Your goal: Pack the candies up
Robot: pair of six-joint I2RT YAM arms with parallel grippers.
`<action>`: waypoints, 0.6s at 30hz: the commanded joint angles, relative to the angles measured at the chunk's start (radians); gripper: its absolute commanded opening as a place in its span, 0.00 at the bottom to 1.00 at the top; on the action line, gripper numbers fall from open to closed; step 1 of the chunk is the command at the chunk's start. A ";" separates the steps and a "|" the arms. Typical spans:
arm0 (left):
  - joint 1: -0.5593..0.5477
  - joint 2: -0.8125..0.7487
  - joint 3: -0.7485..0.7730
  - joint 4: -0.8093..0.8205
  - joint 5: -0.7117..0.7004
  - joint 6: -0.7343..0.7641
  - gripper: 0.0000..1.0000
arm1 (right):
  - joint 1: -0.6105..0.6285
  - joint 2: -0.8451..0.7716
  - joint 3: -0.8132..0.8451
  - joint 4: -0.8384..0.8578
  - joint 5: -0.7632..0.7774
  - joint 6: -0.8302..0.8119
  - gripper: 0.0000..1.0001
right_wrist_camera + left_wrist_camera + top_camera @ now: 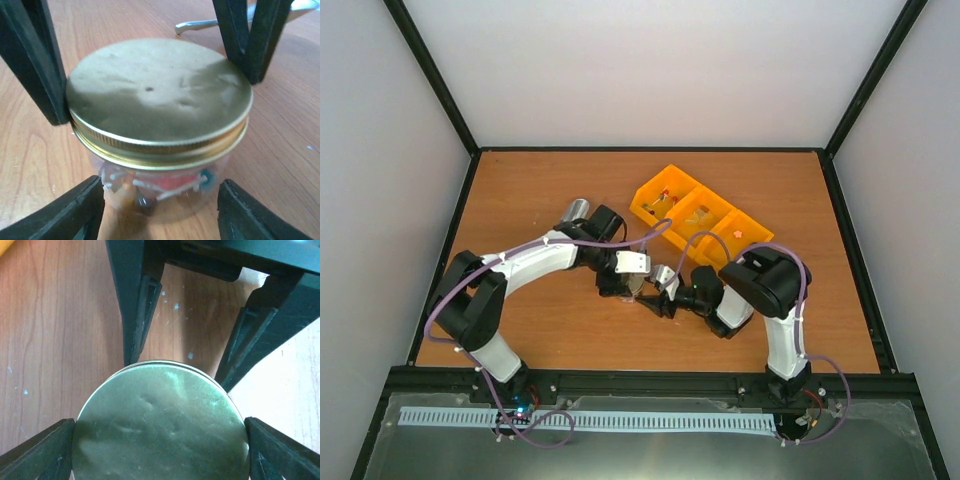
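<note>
A clear jar (165,195) with a gold screw lid (155,90) stands on the wooden table, mid-table between the two arms (640,288). Several candies (172,182) in pink, red, orange and dark wrappers lie inside it. My left gripper (160,440) is shut on the lid (160,425) from above, one finger on each side of its rim; its fingers (40,65) also show in the right wrist view. My right gripper (160,210) comes in low from the side, its fingers against the jar's walls below the lid. A few more candies (665,200) lie in the orange tray.
An orange three-compartment tray (648,214) sits diagonally at the back right. A silver metal cylinder (578,210) lies at the back left behind the left arm. A metal handle (200,22) lies on the table just beyond the jar.
</note>
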State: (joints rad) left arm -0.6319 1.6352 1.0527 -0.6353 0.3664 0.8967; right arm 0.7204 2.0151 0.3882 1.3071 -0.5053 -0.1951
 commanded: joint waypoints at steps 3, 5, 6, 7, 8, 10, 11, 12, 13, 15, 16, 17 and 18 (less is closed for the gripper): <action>-0.031 0.062 -0.039 -0.023 0.006 -0.114 0.51 | 0.001 -0.062 -0.021 0.055 0.009 -0.006 0.89; -0.031 0.083 -0.014 -0.004 0.012 -0.211 0.51 | 0.018 -0.059 -0.029 0.064 0.052 -0.016 0.95; -0.031 0.086 -0.008 0.012 0.008 -0.255 0.50 | 0.025 -0.047 -0.032 0.080 0.072 -0.018 0.96; -0.031 0.084 -0.005 0.026 0.003 -0.291 0.50 | 0.028 -0.035 -0.036 0.106 0.088 -0.015 0.96; -0.032 0.079 -0.006 0.043 -0.008 -0.318 0.50 | 0.030 -0.019 -0.038 0.132 0.101 -0.011 0.96; -0.032 0.064 -0.013 0.078 -0.041 -0.361 0.50 | 0.033 0.006 -0.041 0.168 0.125 -0.008 0.96; -0.032 0.057 -0.017 0.090 -0.057 -0.373 0.50 | 0.034 0.019 -0.040 0.178 0.132 -0.009 0.97; -0.032 0.051 -0.021 0.100 -0.071 -0.384 0.50 | 0.034 0.030 -0.040 0.189 0.141 -0.007 0.97; -0.033 0.047 -0.026 0.105 -0.077 -0.391 0.50 | 0.034 0.042 -0.039 0.203 0.155 0.000 0.98; -0.035 0.040 -0.040 0.125 -0.084 -0.403 0.50 | 0.037 0.061 -0.031 0.237 0.185 0.018 0.98; -0.037 0.038 -0.050 0.138 -0.091 -0.413 0.50 | 0.036 0.069 -0.024 0.244 0.195 0.025 0.98; -0.041 0.039 -0.058 0.142 -0.099 -0.416 0.49 | 0.038 0.075 -0.017 0.250 0.205 0.034 0.97; -0.048 0.041 -0.065 0.143 -0.106 -0.427 0.49 | 0.041 0.079 -0.011 0.253 0.215 0.042 0.97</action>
State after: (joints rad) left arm -0.6640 1.6554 1.0401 -0.4778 0.3355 0.5568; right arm 0.7475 2.0647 0.3595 1.4174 -0.3630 -0.1757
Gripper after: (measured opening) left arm 0.870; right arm 0.975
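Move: The left hand, pointing down, already pinches the lid between its pads, with the candy jar's middle about 3 cm straight below. From it, the orange tray lies some 15 cm ahead and 15 cm right, the scoop roughly 13 cm ahead and 13 cm left, both about 5 cm lower. The right hand's fingers are on the near side of the jar body, the jar's middle about 1 cm ahead and 2 cm left, level with them. The right fingers let go of the jar body, opening nearly fully; that hand lifts about 1.5 cm, then sinks 2 cm and eases slightly forward, fingers spread either side of the jar. Keeping its pinch on the lid's rim, the left hand turns about 15 degrees counter-clockwise while drifting some 2 cm right and 2 cm forward, towards the tray. ##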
